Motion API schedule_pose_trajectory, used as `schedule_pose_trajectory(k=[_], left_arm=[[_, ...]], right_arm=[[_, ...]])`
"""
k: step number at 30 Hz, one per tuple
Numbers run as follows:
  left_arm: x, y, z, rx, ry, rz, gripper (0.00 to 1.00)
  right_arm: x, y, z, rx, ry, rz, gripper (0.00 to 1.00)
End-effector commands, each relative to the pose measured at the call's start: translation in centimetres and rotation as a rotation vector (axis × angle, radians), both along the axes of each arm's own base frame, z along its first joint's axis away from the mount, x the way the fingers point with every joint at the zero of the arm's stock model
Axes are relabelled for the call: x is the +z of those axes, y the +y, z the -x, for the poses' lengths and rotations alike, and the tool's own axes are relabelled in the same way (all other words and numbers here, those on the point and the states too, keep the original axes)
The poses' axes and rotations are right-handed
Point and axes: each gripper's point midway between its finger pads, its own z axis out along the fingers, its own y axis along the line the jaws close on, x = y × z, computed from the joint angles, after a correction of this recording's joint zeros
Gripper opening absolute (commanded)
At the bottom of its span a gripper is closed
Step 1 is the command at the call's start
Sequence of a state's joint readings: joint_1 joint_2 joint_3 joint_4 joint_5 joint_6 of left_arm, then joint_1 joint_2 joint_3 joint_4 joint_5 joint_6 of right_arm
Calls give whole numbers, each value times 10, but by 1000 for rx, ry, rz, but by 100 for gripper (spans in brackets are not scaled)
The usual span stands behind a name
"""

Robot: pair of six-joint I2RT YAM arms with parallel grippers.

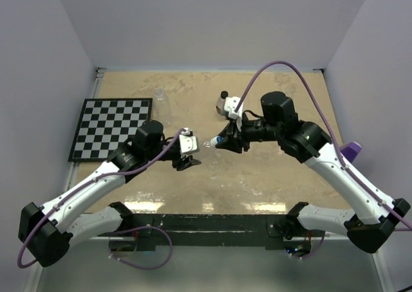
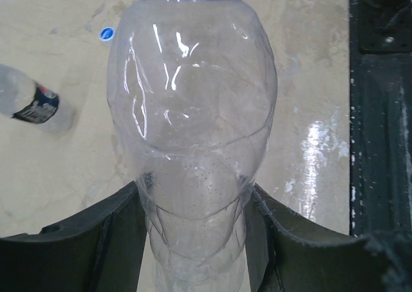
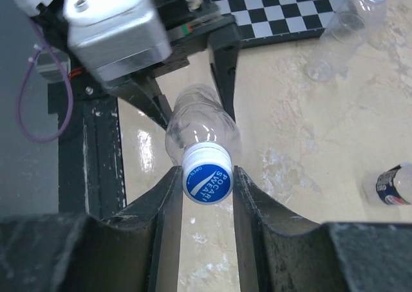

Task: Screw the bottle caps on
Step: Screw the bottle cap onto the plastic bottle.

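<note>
A clear bottle [image 2: 193,112] lies level above the table, and my left gripper [image 2: 193,190] is shut on its lower body. On the bottle's neck sits a blue and white bottle cap [image 3: 207,176]. My right gripper [image 3: 206,172] is shut on that cap, one finger pressing each side. From above, the two grippers face each other over the middle of the table: the left gripper [image 1: 187,157], the cap [image 1: 215,141] and the right gripper [image 1: 223,141]. Another blue cap [image 2: 107,33] lies loose on the table.
A capless clear bottle [image 1: 159,96] stands by the checkerboard mat [image 1: 112,128] at the back left. A labelled bottle [image 1: 224,105] with a black cap stands behind the right gripper. A purple object [image 1: 351,150] sits at the right edge. Walls close in the table.
</note>
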State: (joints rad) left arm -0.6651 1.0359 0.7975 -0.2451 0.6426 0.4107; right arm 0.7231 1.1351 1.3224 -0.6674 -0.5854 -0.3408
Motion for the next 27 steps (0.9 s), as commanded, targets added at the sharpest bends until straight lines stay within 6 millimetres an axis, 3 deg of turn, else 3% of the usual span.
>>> schedule_pose_trajectory(k=[1,5,9,11,20,21,22,26,27], left_arm=[[48,9,-37,231,-204,99,0],[62,27,-52,394,-277,117,0],[76,41,-63,535,-310,164,0],[78,42,-63,556,-316,176,0],[72,45,-69,604,-316,154,0],[71,44,-68,597,-314,149,0],[69,42,-68,583,-313,138,0],[61,30,-59,494,-292,118,0],[60,26,-55,459,-286,115,0]], right_arm=[[3,14,-11,-159,216,-78,0],[-13,22,-19,-255,363,-76,0],[-14,27,-33,-378,452,-137,0],[-8,27,-41,-454,481,-204,0],[-8,22,-40,-567,605,-310,0],[-3,22,-38,-550,595,-319,3],[3,22,-36,-529,571,-330,12],[37,17,-27,-437,442,-375,67],[46,13,-26,-419,390,-378,75]])
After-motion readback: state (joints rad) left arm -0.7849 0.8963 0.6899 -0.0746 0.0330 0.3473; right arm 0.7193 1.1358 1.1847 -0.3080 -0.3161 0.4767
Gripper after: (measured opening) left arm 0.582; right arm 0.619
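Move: The blue cap on the clear bottle is pinched between the right gripper's fingertips, right at its hand point. From the left gripper, which holds that bottle by its body, the cap is about 10 cm to the right, 2 cm ahead and roughly 8 cm up. The black-capped bottle stands some 13 cm straight ahead of the right gripper and 22 cm below; another clear bottle is about 16 cm ahead and 12 cm left of the left gripper, 12 cm lower. Roll the right gripper about 40 degrees clockwise, looking along its fingers at the cap, keeping the pinch, while the left gripper keeps its hold and turns the bottle the other way, swinging some 30 degrees counter-clockwise from above. Carry both hands forward about 5 cm and a little left through the twist, then open the right fingers off the cap. ##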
